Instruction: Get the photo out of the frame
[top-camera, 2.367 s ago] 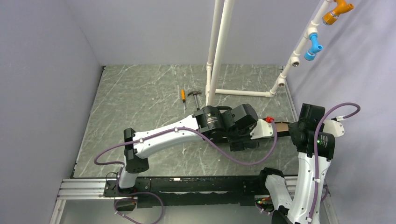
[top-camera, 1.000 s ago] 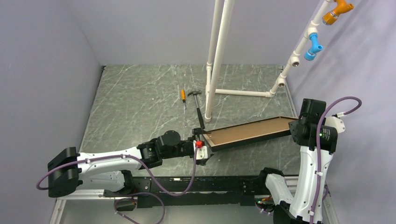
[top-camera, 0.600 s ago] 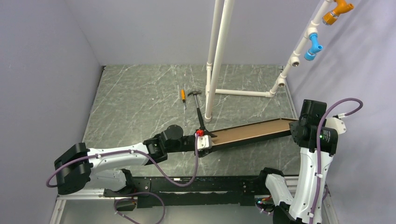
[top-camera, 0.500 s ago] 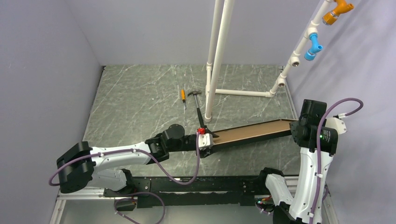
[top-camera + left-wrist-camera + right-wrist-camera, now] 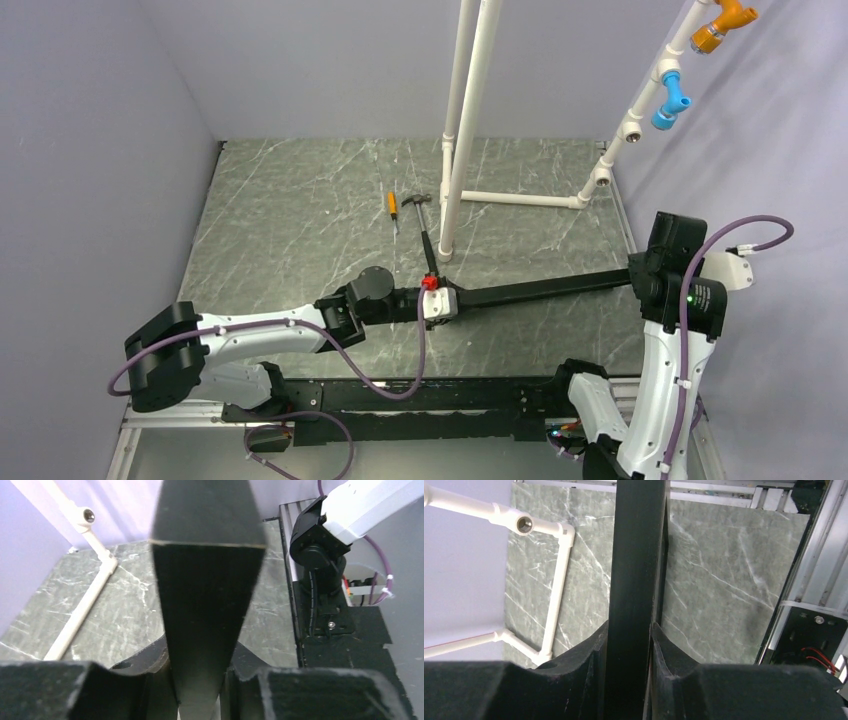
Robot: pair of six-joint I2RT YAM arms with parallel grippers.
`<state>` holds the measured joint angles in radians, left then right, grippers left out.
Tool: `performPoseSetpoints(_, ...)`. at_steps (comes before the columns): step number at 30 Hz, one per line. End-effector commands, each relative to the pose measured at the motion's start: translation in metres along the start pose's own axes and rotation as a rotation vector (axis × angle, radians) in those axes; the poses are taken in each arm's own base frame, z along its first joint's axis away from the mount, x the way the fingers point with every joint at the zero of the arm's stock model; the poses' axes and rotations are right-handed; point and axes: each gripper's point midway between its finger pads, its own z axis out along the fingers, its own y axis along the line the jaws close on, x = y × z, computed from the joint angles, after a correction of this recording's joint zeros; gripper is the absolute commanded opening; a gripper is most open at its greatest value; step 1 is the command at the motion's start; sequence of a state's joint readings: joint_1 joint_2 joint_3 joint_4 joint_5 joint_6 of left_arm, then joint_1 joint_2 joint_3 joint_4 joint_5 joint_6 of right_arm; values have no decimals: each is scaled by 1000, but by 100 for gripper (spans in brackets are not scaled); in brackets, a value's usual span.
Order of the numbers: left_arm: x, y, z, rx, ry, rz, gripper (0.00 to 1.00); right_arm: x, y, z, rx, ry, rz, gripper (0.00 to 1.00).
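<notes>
The thin black frame [image 5: 545, 289] is held above the table between both arms, turned nearly edge-on to the top camera, so it shows as a dark bar. My left gripper [image 5: 447, 300] is shut on its left end, where the black edge [image 5: 205, 605] runs up between the fingers. My right gripper [image 5: 632, 279] is shut on its right end, with the black edge [image 5: 636, 580] between its fingers. The photo and its brown board are hidden in every view.
A black-handled hammer [image 5: 426, 238] and a small orange-handled screwdriver [image 5: 393, 209] lie on the grey marbled table [image 5: 300, 220] behind the frame. A white pipe stand [image 5: 462, 120] rises at the back middle, with a pipe rack [image 5: 640, 110] at the right.
The left arm came off the frame's top, swung round and took hold of its left end. Both grippers have since rolled the frame from board-up to nearly edge-on.
</notes>
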<state>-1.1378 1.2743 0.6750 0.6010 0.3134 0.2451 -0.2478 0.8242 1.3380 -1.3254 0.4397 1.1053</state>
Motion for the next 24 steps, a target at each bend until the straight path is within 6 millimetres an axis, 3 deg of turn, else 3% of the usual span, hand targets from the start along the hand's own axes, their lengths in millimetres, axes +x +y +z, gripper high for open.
performPoseSetpoints(1,-20,-1,2,-11,-22,-281,0,2,-9,-11,-29,15,-110,21)
performPoseSetpoints(6,-14,-6,6,5,44,-378,0,-12,3,-24,-114,-31,-184,57)
performPoseSetpoints(12,-11,0,13,-23,139,-559,0,-34,24,-46,-225,-90,-378,74)
performPoseSetpoints(15,1,9,17,-63,216,-662,0,-39,40,-57,-326,-121,-432,98)
performPoseSetpoints(19,20,23,21,-78,254,-785,0,-39,56,-62,-405,-123,-521,100)
performPoseSetpoints(24,39,34,25,-11,286,-946,0,-44,60,-66,-434,-160,-537,100)
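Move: Both hands hold the photo frame, stood on edge between them; its middle lies some 19 cm right of the left hand, 2 cm ahead and about 8 cm lower. From the right hand it is about 18 cm left, 2 cm back and 13 cm down. From the left hand, the hammer lies roughly 25 cm ahead, 6 cm left; the white post's foot some 21 cm ahead, 1 cm left; both about 22 cm lower. The right hand opens, releases the frame and rises about 7 cm; the left, still gripping, tips it forward. ##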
